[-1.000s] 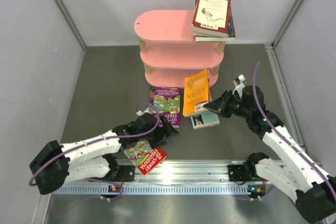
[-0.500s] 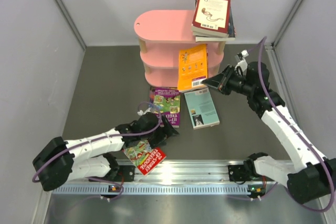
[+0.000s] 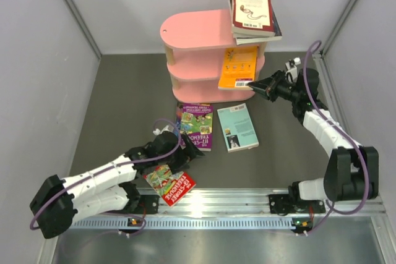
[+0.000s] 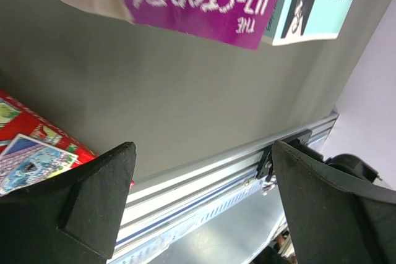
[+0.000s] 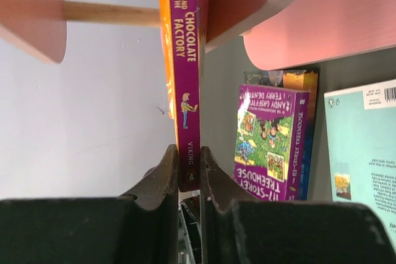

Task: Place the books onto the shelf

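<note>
The pink shelf [image 3: 195, 29] stands at the back, with a stack of books [image 3: 252, 12] on the right end of its top board. My right gripper [image 3: 256, 84] is shut on the bottom edge of an orange book [image 3: 238, 66] with a purple spine [image 5: 187, 60], held nearly flat, going in between the boards at the shelf's right end. On the table lie a purple-green book [image 3: 195, 125], a light teal book [image 3: 237, 127] and a red book [image 3: 171, 185]. My left gripper [image 3: 189, 155] hangs open and empty between the purple and red books.
The metal rail [image 3: 235, 201] runs along the near edge, also visible past the left gripper [image 4: 204, 202]. Grey walls close in the back and both sides. In the right wrist view, pink shelf boards [image 5: 322, 23] sit either side of the held book.
My right gripper has lifted the orange book off the table and carried it up and back to the shelf's right end. The left arm has shifted only slightly.
</note>
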Robot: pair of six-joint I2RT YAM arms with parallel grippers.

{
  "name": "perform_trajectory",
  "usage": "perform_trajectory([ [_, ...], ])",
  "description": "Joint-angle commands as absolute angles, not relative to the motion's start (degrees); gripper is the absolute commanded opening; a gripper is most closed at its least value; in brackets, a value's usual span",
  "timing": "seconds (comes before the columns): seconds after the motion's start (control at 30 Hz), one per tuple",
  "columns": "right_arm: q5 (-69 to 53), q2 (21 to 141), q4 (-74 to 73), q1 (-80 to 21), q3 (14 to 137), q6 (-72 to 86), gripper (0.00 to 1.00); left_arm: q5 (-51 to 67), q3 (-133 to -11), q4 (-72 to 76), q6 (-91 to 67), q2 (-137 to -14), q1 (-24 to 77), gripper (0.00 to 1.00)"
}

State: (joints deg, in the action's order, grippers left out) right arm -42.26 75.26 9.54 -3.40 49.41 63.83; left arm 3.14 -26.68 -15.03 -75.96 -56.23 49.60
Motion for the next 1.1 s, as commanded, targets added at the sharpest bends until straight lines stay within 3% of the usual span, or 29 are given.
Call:
perform_trajectory([
  [0.0,-40.78,80.23,18.28,-1.41,55.09,67.58,0.00,2.72,-25.58,-17.05,-76.03,-54.49,46.60,0.96],
  [0.73,-47.99,96.94,5.72,5.27,72.07,66.18,0.00,8.70,-30.50,-11.95,-72.51,-66.53,41.75,0.95],
  [0.83,-48.16,97.12,4.66,5.62,72.07,65.66,0.15,8.26,-30.32,-12.48,-72.86,-65.57,41.66,0.95],
  [0.87,-48.08,96.77,3.18,5.71,72.07,65.31,0.32,8.00,-30.06,-12.48,-73.30,-65.22,41.66,0.95],
  [0.97,-47.46,95.54,0.80,6.33,71.72,63.64,0.62,7.56,-29.18,-12.22,-74.53,-63.90,41.66,0.95],
  [1.03,-47.20,94.58,-1.49,7.55,70.58,63.11,0.72,7.73,-28.57,-12.13,-75.06,-63.02,41.66,0.95],
  [1.07,-47.20,93.53,-1.84,8.08,70.14,62.93,0.84,7.65,-28.39,-12.22,-75.32,-62.76,41.66,0.95],
])
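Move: The right hand holds the orange book by its near right corner, its far part already reaching in over the middle board of the shelf; its place there lies about 15 cm ahead, 3 cm left and 2 cm lower. The book stack on the top board is about 15 cm ahead, 1 cm left and 18 cm up; the teal book lies some 5 cm back, 5 cm left, the purple Treehouse book 5 cm back, 21 cm left, both about 22 cm below. From the left hand that shelf place is some 35 cm ahead, 21 cm right and 14 cm up. The right hand pushes the pinched orange book about 9 cm forward onto the middle board beneath the top-board stack, easing some 3 cm to the right as it goes, then stops, opens its fingers wide and comes free of the book, backing off a little to the right and down with the fingers tipping down. Meanwhile the left hand, open and empty, drifts about 2 cm forward and sinks a few centimetres near the purple Treehouse book without gripping anything. ##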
